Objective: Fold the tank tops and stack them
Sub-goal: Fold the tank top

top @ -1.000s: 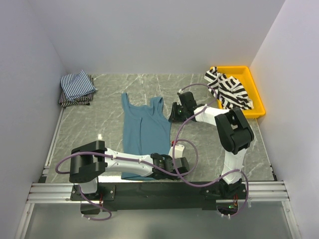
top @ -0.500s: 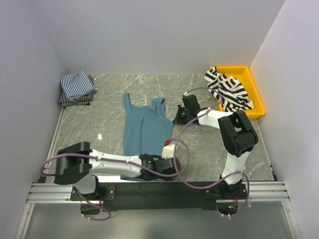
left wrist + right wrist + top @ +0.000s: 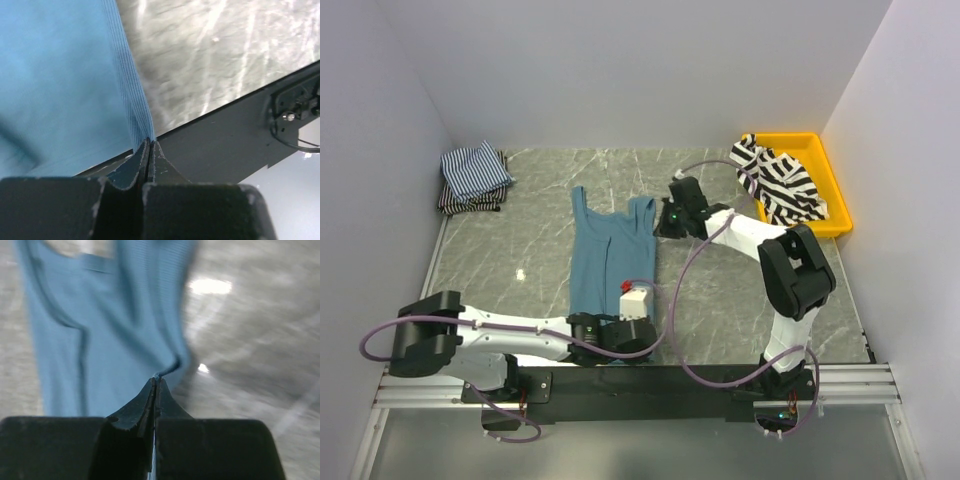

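Note:
The teal-blue tank top point(image 3: 605, 255) lies lengthwise on the marble table, straps toward the back wall. My left gripper point(image 3: 636, 338) is shut on its near hem corner; in the left wrist view the ribbed hem point(image 3: 131, 105) runs into the closed left gripper point(image 3: 149, 143). My right gripper point(image 3: 661, 224) is shut on the top's right edge below the strap; in the right wrist view the cloth point(image 3: 110, 340) bunches at the closed right gripper point(image 3: 156, 380). A black-and-white striped tank top point(image 3: 782, 182) is heaped in the tray. Folded finely striped tops point(image 3: 473, 175) sit at the back left.
The yellow plastic tray point(image 3: 832, 185) stands at the back right by the wall. The black mounting rail point(image 3: 700, 378) runs along the table's near edge, right in front of the left gripper. White walls close in the left, back and right sides.
The right gripper has shut on the teal top's right edge and drawn it leftward. The left arm has slid left along the near edge with the hem, and the top now lies narrower.

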Robot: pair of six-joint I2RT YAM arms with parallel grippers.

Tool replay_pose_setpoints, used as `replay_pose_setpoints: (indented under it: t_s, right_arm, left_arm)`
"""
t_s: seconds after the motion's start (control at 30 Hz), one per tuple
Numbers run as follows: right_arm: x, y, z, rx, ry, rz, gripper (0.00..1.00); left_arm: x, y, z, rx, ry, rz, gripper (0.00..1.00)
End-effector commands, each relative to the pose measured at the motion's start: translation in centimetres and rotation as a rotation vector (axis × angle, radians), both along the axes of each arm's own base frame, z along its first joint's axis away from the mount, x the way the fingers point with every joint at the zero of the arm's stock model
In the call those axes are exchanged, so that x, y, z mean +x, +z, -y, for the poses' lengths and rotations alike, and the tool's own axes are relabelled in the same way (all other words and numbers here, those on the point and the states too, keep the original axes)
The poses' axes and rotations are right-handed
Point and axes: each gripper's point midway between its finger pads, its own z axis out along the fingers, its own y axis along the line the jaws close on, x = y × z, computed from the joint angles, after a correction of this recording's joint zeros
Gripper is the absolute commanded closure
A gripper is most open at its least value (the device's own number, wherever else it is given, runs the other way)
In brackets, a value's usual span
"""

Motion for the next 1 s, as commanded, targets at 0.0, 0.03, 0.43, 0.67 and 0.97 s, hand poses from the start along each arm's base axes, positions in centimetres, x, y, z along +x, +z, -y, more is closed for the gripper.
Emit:
replay_pose_setpoints:
  t_s: [0.0, 0.03, 0.43, 0.67, 0.97]
  right_arm:
    - [1.6, 2.3, -2.5, 0.004, -0.007, 0.061, 1.0]
    - [1.9, 2.6, -3.3, 0.01, 0.0, 0.066, 1.0]
    - [2.9, 3.1, -10.5, 0.05, 0.054, 0.071, 1.0]
    - [3.1, 2.9, -12.8, 0.067, 0.071, 0.066, 1.0]
    - [3.5, 1.9, -14.3, 0.072, 0.077, 0.054, 1.0]
  left_arm:
    - [0.0, 0.9, -0.9, -0.071, 0.077, -0.021, 0.99]
    - [0.0, 1.3, -1.3, -0.084, 0.089, -0.021, 0.99]
    - [-0.4, -1.3, -6.2, -0.074, 0.227, -0.116, 0.99]
    - [-0.4, -1.4, -8.4, -0.094, 0.288, -0.143, 0.99]
    - [-1.0, -2.4, -9.5, -0.091, 0.288, -0.178, 0.99]
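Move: Both hands hold the tank top's right side edge, each some 4 cm clear of the table. For the right hand, the inner edge of the already folded left panel lies about 14 cm to the left and level fore and aft; the neckline is roughly 8 cm ahead and 14 left, the left strap 11 ahead and 22 left. For the left hand, at the hem, that inner edge is about 11 cm left and level, the table's front edge 2 cm back. Leftward across the tank top both hands go together, fingers shut on its right edge, towards the inner edge of the folded left panel: the right hand some 13 cm, arching up a little and sinking back, the left hand about 9 cm along the table's front edge, settling slightly lower and turning about 15 degrees counter-clockwise. Both ease off towards the end, still holding. ##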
